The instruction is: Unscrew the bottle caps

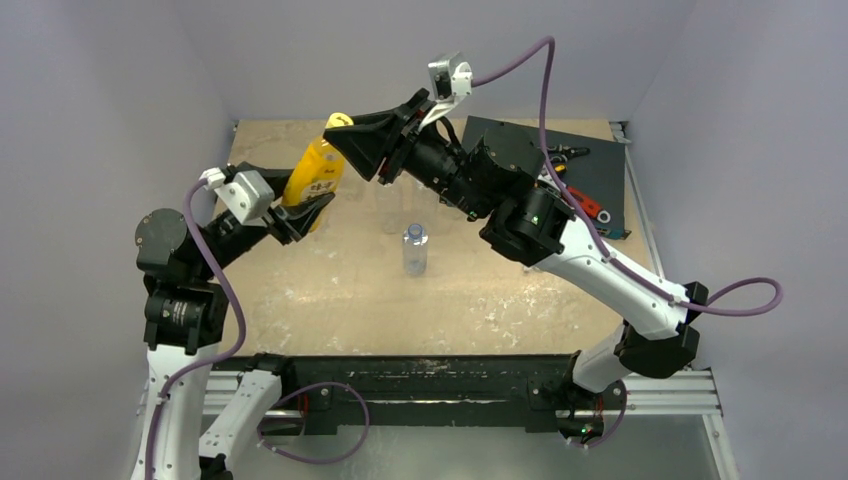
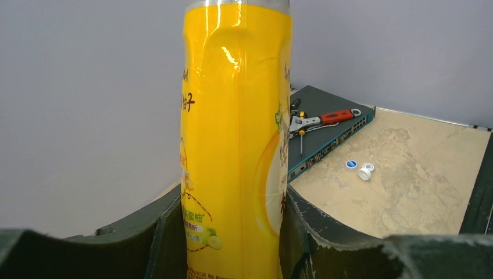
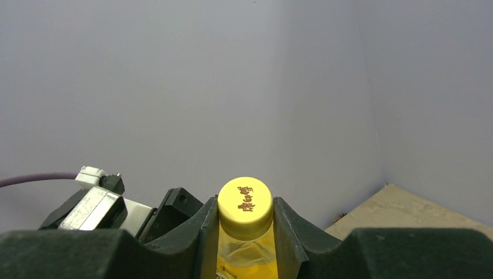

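Note:
The orange-yellow bottle with a yellow label is held upright above the table's far left. My left gripper is shut on its lower body, one finger pressing each side. My right gripper comes in from the right at the bottle's top and is shut on the yellow cap, both fingers tight against its sides. A small clear bottle stands alone mid-table with its cap on. Two loose caps, one blue-topped and one white, lie on the table.
A dark flat box sits at the back right with a red-handled tool and a screwdriver on it. Grey walls close in the left, back and right sides. A black rail runs along the near edge.

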Motion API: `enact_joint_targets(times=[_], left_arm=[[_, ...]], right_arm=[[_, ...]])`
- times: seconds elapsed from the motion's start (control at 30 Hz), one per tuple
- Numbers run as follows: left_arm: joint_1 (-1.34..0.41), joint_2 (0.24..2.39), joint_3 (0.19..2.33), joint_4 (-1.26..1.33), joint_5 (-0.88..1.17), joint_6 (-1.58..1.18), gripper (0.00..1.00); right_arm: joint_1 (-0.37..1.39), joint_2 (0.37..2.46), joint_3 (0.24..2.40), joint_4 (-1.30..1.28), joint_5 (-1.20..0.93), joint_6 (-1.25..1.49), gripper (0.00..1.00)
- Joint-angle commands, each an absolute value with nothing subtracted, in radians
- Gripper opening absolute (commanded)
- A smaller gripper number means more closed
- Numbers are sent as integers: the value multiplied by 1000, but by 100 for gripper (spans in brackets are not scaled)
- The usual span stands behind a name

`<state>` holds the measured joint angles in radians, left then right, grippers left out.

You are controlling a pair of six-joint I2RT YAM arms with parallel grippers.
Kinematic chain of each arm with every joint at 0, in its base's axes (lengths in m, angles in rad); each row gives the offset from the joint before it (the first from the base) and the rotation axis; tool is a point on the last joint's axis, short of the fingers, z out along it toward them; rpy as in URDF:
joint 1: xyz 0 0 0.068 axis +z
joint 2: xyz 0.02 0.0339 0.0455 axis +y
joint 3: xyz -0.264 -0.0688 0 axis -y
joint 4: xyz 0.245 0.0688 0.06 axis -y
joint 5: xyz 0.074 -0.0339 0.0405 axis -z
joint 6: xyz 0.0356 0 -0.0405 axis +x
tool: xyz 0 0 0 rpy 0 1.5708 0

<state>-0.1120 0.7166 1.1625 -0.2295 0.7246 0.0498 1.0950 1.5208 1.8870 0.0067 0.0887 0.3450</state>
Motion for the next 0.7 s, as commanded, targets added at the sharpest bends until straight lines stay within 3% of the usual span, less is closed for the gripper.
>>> enact_joint_targets(times=[0.0,0.07,0.13,0.17,0.2,0.27,0.3,0.33,0.5,0.67], left_arm=[[-109,712,1149,-228,728,72,0],[-109,709,1145,-237,739,75,0],[-109,705,1142,-245,770,71,0],[-109,703,1143,-247,791,64,6],[-109,701,1146,-247,812,60,25],[-109,700,1150,-234,859,38,75],[-110,702,1153,-223,873,16,87],[-109,705,1154,-209,885,-7,92],[-109,740,1186,-160,838,-83,100],[-109,776,1212,-151,848,-87,96]], right_arm=[[1101,1499,1905,71,117,339,31],[1101,1501,1907,73,115,335,29],[1102,1503,1909,68,112,334,20],[1102,1504,1908,62,106,335,15],[1102,1506,1906,57,91,336,11],[1103,1507,1893,43,75,338,4],[1104,1504,1882,41,71,340,2],[1106,1500,1868,41,69,340,1],[1123,1487,1822,38,67,331,0],[1152,1497,1833,16,90,298,0]])
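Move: The left hand holds the yellow bottle low on its label, the bottle's middle about 5 cm above that hand and 2 cm to its right. The right hand has the cap pinched; the bottle's middle lies some 8 cm below it and 4 cm to its left. An open clear bottle stands on the table about 6 cm ahead of the right hand, 8 cm to its right and 50 cm below. A second clear one stands roughly 10 cm beyond the first and 5 cm left of it. The left fingers let go of the yellow bottle, spreading from about half to fully open while that hand draws back and right about 2 cm, turning slightly clockwise, then comes forward about 1 cm. The right hand keeps its pinch on the cap and, once the left has opened, lowers the bottle about 3 cm between the spread fingers, drifting a little left. ##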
